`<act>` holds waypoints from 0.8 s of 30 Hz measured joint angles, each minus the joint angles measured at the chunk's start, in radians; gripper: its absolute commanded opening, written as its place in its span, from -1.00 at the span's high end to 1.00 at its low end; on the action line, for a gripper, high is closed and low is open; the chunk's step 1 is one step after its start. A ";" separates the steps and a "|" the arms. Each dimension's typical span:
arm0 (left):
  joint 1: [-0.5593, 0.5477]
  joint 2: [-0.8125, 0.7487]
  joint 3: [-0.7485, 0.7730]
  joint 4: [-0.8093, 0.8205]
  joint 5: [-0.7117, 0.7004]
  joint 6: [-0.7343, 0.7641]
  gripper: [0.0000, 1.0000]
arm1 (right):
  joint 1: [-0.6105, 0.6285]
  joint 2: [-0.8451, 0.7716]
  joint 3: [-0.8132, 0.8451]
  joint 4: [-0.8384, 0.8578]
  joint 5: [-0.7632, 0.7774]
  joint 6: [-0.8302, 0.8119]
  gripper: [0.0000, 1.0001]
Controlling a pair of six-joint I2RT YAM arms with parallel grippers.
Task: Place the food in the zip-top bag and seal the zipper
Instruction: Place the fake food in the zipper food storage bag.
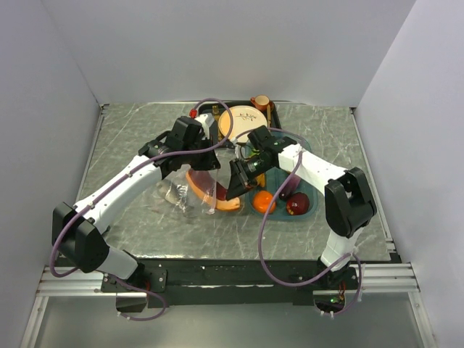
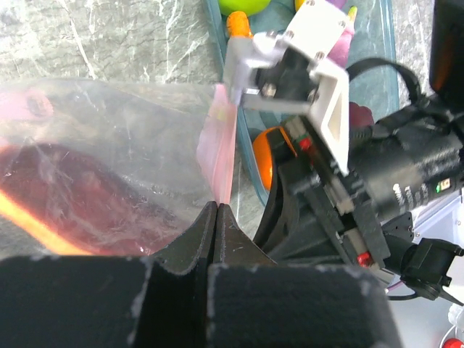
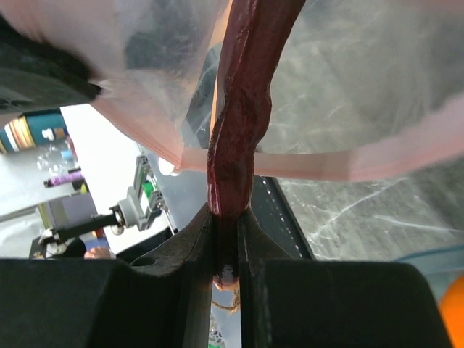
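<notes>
The clear zip-top bag (image 1: 176, 193) lies crumpled at the table's middle, its mouth lifted. My left gripper (image 2: 217, 206) is shut on the pink zipper (image 2: 222, 141) strip, holding that edge up. My right gripper (image 3: 228, 214) is shut on a dark red flat food piece (image 3: 243, 109) with an orange edge, which reaches through the mouth into the bag (image 3: 348, 80). In the top view this piece (image 1: 212, 194) shows under the plastic, between the left gripper (image 1: 208, 164) and the right gripper (image 1: 235, 190). An orange (image 1: 263, 201) and a red apple (image 1: 297, 204) sit in the teal tray (image 1: 313, 212).
At the back stands a black tray holding a cream-and-orange plate (image 1: 243, 119), with a small brown cup (image 1: 259, 101) beside it. In the left wrist view a green apple (image 2: 243, 6) shows at the tray's far end. Grey walls enclose the marbled table on three sides.
</notes>
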 measured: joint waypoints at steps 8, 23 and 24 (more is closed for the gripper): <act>0.000 0.000 0.000 -0.001 0.000 0.000 0.99 | 0.010 0.000 -0.021 0.119 0.015 0.123 0.81; 0.000 0.000 0.000 0.000 0.008 -0.001 0.99 | 0.010 -0.024 -0.053 0.278 0.224 0.275 -0.15; 0.000 0.000 0.000 0.001 0.008 -0.001 0.99 | 0.008 -0.037 -0.069 0.281 0.233 0.279 -0.15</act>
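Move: The melon slice is already in the right fingers by its near end; its middle lies some 5 cm to their left, 1 cm ahead and 2 cm lower. The bag's open mouth is about 4 cm left and 3 cm ahead of that hand; inside the bag, the fish lies roughly 18 cm left, 1 cm ahead. The orange is about 11 cm to the right, 1 cm back. From the left hand, the slice's middle is around 8 cm back, 2 cm left, 8 cm below. The melon slice, already part-way through the bag's mouth, is fed farther in by the right hand: about 2 cm left, then mainly forward across the mouth, some 5 cm in all, the wrist turning about 15 degrees clockwise. During the forward stretch the fingers open to roughly half and let go of the slice's end. The left hand stays put, keeping its pinch on the bag's rim. ##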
